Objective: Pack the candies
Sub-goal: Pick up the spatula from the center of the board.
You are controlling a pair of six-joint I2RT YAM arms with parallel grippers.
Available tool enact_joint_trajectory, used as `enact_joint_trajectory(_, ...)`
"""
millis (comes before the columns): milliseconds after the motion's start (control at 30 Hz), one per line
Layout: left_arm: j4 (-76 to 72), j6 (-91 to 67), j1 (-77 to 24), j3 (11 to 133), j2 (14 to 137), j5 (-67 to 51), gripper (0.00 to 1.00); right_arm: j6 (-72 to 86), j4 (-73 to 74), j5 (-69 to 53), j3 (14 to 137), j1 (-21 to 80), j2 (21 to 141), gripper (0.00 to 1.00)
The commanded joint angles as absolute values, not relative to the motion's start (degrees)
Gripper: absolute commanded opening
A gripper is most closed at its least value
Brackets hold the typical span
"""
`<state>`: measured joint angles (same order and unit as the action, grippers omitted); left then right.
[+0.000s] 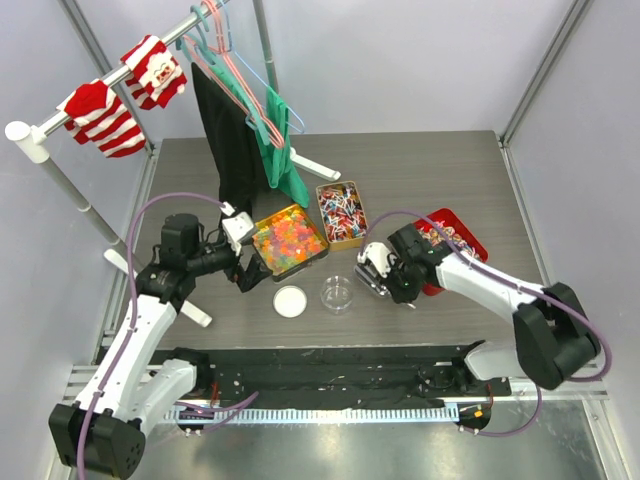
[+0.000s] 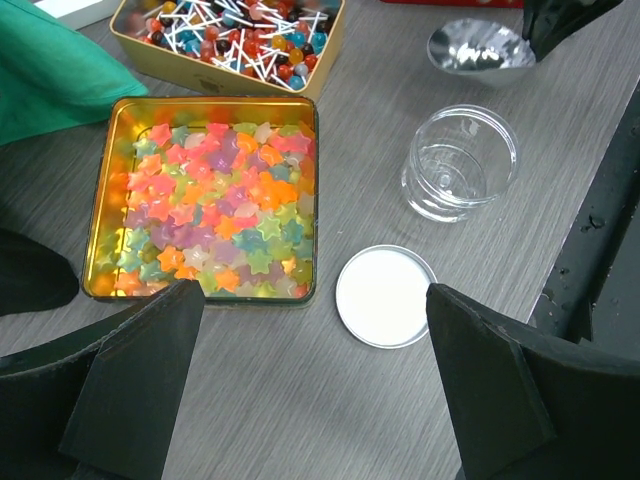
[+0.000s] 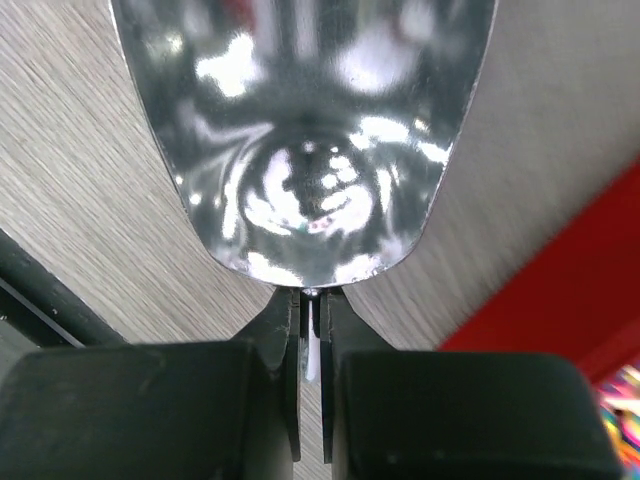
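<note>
The candies are star-shaped gummies [image 2: 215, 205] in a gold tin [image 1: 289, 240], with lollipops [image 2: 240, 25] in a second tin [image 1: 341, 214] behind it. My left gripper [image 2: 312, 295] hangs open over bare table just in front of the gold tin, nothing between its fingers. A clear jar [image 2: 458, 162] stands without its lid, and the white lid [image 2: 385, 296] lies flat beside it. My right gripper [image 3: 312, 310] is shut on the thin handle of the silver scoop [image 3: 305, 130], whose bowl is low over the table right of the jar [image 1: 337, 293]. The scoop bowl looks empty.
A red tin [image 1: 455, 240] of wrapped sweets sits under my right arm. A clothes rail with hangers, a green garment [image 1: 283, 155], a black garment [image 1: 228, 135] and striped socks [image 1: 100, 115] stands at the back left. A black mat [image 1: 330, 370] lines the near edge.
</note>
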<state>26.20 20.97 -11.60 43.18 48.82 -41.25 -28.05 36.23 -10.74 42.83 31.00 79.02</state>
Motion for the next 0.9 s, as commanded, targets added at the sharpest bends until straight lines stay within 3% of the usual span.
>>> enact_joint_trajectory(0, 22.3, 18.8, -11.2, 44.2, 50.6, -42.4, 0.99, -27.6, 34.9, -7.6, 44.5, 31.3, 71.0, 0.01)
enact_joint_trajectory(167, 25.1, 17.9, -11.6, 50.7, 58.2, -45.0, 1.00, -29.3, 36.6, -3.1, 48.0, 33.5, 63.3, 0.01)
enact_joint_trajectory(467, 38.0, 15.1, -16.3, 75.3, 75.1, -46.2, 1.00, -36.9, 37.6, 16.9, 56.5, 42.4, 64.6, 0.01)
enact_joint_trajectory(867, 39.8, 10.4, -25.8, 84.4, 87.4, -45.3, 1.00, -42.3, 27.3, 26.6, 55.8, 50.6, 65.7, 0.01)
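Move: Just ahead-left of the right fingers, which already grip its handle, the spatula's bowl lies about 6 cm left and 3 cm forward at the hand's height. From that hand the glass jar is 14 cm left, level; the red tray 7 cm right, 10 ahead; the lollipop tin 13 left, 17 ahead. From the left hand the bowl is 21 cm right, 2 back, 18 below, the star-candy tray 5 right, 7 ahead. Lifting the gripped spatula steeply, the right hand climbs about 15 cm and reaches forward 7, its downward-pointing fingers swinging forward by some 40 degrees, grip kept shut. The open left hand dips slightly, then goes forward and up over the star-candy tray before swinging right towards the spatula, tipping down a little and turning clockwise. ##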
